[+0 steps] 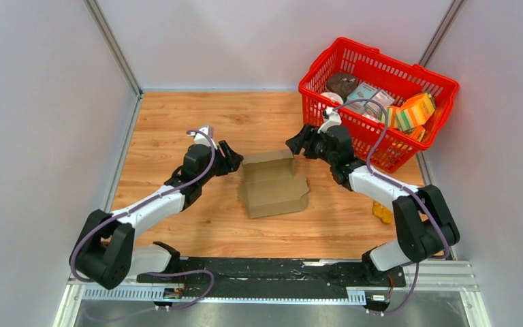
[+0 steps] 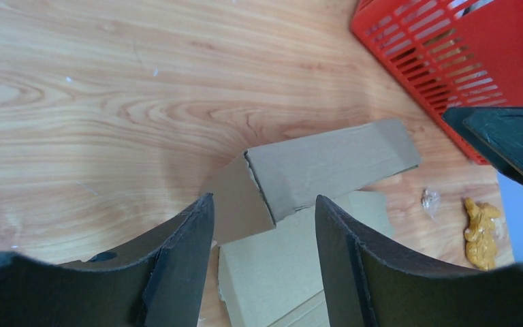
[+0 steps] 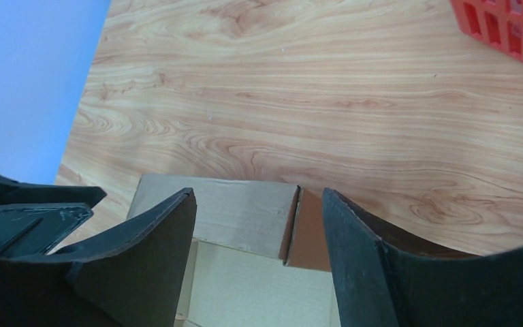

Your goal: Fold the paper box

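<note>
The paper box (image 1: 276,191) is plain brown cardboard, partly folded, lying mid-table with its back wall flap (image 2: 327,163) standing up. My left gripper (image 1: 235,162) sits at the box's far left corner. Its jaws are open in the left wrist view (image 2: 264,201), with the corner flap showing in the gap between them and touching neither finger. My right gripper (image 1: 296,144) hovers at the far right corner, open too (image 3: 259,194), and the upright wall (image 3: 225,211) and its side tab lie just beyond its fingers.
A red basket (image 1: 381,95) with printed packages stands at the back right, close behind the right arm. A small yellow object (image 1: 383,213) lies on the wood near the right arm's elbow. Grey walls close in both sides.
</note>
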`<state>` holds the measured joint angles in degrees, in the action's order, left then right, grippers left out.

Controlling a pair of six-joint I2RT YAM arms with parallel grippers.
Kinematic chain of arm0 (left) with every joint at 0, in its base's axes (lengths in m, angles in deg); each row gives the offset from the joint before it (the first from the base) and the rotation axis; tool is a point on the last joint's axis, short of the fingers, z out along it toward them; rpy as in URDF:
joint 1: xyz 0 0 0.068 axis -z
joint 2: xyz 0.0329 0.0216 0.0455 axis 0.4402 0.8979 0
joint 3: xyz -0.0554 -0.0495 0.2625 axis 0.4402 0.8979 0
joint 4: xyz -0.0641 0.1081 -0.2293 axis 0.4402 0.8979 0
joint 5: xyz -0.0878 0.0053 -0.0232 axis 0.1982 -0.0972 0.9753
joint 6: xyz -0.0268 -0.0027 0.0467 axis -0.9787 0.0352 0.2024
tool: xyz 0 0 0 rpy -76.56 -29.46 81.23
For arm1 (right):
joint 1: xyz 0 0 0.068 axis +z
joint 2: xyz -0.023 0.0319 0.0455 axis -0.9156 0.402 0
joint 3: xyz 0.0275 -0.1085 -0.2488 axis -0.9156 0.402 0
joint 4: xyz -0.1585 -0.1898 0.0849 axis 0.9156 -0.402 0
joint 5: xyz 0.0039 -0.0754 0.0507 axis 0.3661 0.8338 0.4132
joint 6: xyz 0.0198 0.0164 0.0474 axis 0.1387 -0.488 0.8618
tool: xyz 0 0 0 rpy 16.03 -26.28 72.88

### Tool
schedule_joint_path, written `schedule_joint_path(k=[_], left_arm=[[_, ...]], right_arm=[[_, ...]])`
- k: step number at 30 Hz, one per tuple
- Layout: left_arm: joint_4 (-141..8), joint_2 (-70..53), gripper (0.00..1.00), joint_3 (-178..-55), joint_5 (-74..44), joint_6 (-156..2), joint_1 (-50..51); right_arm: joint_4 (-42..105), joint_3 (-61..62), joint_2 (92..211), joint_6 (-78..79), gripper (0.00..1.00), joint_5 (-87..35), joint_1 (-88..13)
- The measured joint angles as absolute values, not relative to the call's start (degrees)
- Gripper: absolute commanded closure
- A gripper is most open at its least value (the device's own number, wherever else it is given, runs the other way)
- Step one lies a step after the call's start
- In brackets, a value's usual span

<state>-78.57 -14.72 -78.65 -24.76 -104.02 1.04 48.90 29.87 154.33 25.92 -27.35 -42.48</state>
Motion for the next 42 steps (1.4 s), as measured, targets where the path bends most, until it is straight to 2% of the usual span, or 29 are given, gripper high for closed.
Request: schedule_joint_path(k=[8,12,18,22,28,32,42], left_arm=[[-88.95,-7.33,0.37,-76.59,-18.16,-105.83,0.38],[-90.92,-7.31,0.45,-76.22,-18.18,-105.79,0.38],[-90.83,-6.94,0.55,-76.22,-19.08,-105.15,0.34],[-90.83,-4.86,0.56,-76.22,-19.17,-104.34,0.34],[-91.66,-3.62,0.51,-76.2,-19.04,-103.69,0.34],[-91.9,-3.33,0.57,-76.07,-18.62,-103.27,0.34],[-93.67,-3.35,0.73,-75.13,-18.88,-103.27,0.41]], right_arm=[[51.8,30.25,160.43,25.46,0.44,-31.48,-43.53],[51.72,30.71,160.45,25.33,0.5,-31.72,-43.6],[51.58,30.77,160.45,25.22,0.53,-31.85,-43.62],[51.39,30.88,160.45,25.24,0.58,-31.85,-43.62],[49.44,30.9,160.72,26.01,0.66,-32.0,-43.62],[49.03,31.3,160.72,27.45,0.69,-31.52,-43.62],[48.74,31.19,161.22,29.2,0.85,-31.0,-43.51]])
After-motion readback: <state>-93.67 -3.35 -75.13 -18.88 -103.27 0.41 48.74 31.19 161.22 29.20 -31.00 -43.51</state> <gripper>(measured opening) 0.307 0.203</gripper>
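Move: Below the left hand, about 2 cm farther out, 3 cm to its right and 5 cm down, is the far-left top corner of the part-folded box. The far-right corner sits some 6 cm under the right hand, about 1 cm back and 1 cm to its left. The box's near wall is roughly 11 cm back, 4 cm left and 12 cm down from the right hand; the red basket stands about 22 cm ahead and 24 cm right of that hand, some 7 cm lower. Sinking onto the two far corners of the box, the hands bring their open fingers astride the corner edges and narrow them to a small gap. The right drops nearly 6 cm, tipping down about 10 degrees late on while its fingers keep closing; the left goes down and 2 cm right, pauses, then sinks again to some 4 cm in all and closes further. ##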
